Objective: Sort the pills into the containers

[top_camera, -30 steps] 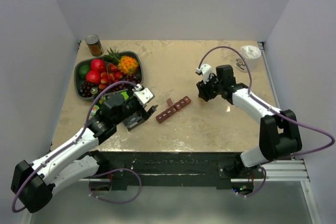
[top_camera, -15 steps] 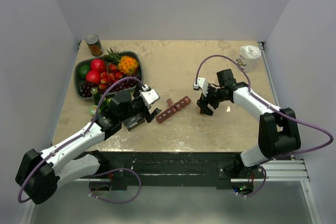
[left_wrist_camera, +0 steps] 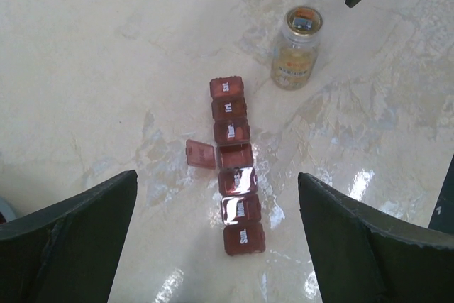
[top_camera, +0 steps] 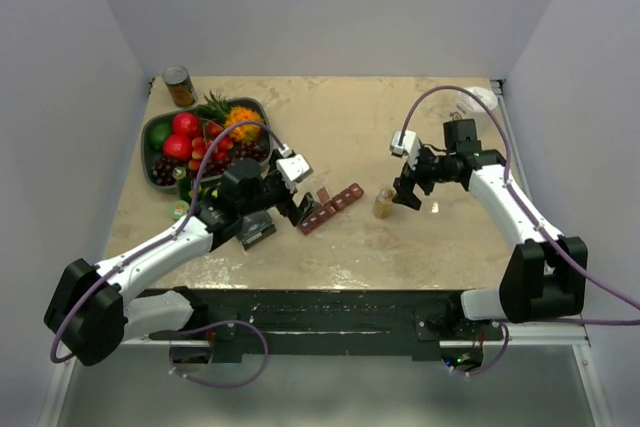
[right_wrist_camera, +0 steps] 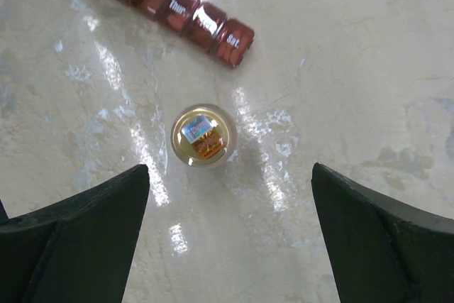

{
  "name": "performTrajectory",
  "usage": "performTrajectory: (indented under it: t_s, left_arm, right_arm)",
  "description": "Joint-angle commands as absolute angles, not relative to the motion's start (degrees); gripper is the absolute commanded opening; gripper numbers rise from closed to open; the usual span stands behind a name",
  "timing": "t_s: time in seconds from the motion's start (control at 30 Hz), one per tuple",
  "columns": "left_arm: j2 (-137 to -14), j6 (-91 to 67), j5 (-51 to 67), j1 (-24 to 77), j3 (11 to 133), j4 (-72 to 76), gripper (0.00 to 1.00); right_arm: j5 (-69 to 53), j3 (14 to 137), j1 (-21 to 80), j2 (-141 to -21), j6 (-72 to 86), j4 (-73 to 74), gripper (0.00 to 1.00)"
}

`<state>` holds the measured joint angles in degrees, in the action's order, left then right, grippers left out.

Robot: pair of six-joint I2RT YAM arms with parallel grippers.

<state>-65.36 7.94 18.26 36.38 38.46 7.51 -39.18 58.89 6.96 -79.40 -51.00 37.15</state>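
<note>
The pills show as a yellowish mass inside a small clear bottle [top_camera: 384, 204] [left_wrist_camera: 296, 47] [right_wrist_camera: 203, 135] that stands upright on the table, just right of the containers. The containers are a dark red strip of day-labelled compartments [top_camera: 330, 209] [left_wrist_camera: 234, 175] [right_wrist_camera: 177, 6]; one middle lid [left_wrist_camera: 200, 154] is flipped open. My right gripper [top_camera: 410, 195] [right_wrist_camera: 230, 168] hangs open over the bottle without touching it. My left gripper [top_camera: 296, 209] [left_wrist_camera: 218, 179] is open above the strip's near end, with nothing between its fingers.
A dark bowl of fruit [top_camera: 156, 132] sits at the back left with a brown-labelled tin can [top_camera: 179, 86] behind it. A white cup [top_camera: 477, 107] stands in the back right corner. A small dark object [top_camera: 256, 231] lies under the left arm.
The right gripper opened and let go of the bottle, which now stands on the table beside the strip. The left gripper moved right, toward the strip.
</note>
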Motion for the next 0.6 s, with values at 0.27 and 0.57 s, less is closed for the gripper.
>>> performTrajectory:
  t_s: [0.27, 0.57]
  left_arm:
    - [-65.7, -6.3, 25.9, 34.5, 41.5, 22.8, 0.99]
    - [-76.0, -1.2, 34.2, 34.3, 48.7, 20.8, 0.98]
  right_arm:
    - [-38.5, 63.7, 4.2, -76.5, -24.0, 27.0, 0.99]
    - [-41.8, 58.5, -1.9, -72.8, -22.4, 22.5, 0.99]
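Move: The pill bottle stands upright about 4 cm to the left of my right hand, level with it and some 7 cm lower; the pill organizer's middle is roughly 11 cm left of the bottle. From my left hand the bottle lies about 16 cm right, 6 cm ahead and 10 cm down. The organizer is about 6 cm right of my left hand and 5 cm ahead, 12 cm below; its flipped-open lid is 4 cm right and 8 cm ahead. I back my open right hand off the bottle I have already released: it climbs about 6 cm while swinging forward, then eases right, a little back and down, turning some 20 degrees clockwise. Meanwhile my left hand, still wide open, rises about 5 cm and shifts about 3 cm right above the organizer, its fingers tipping up towards level. Neither hand touches anything. ##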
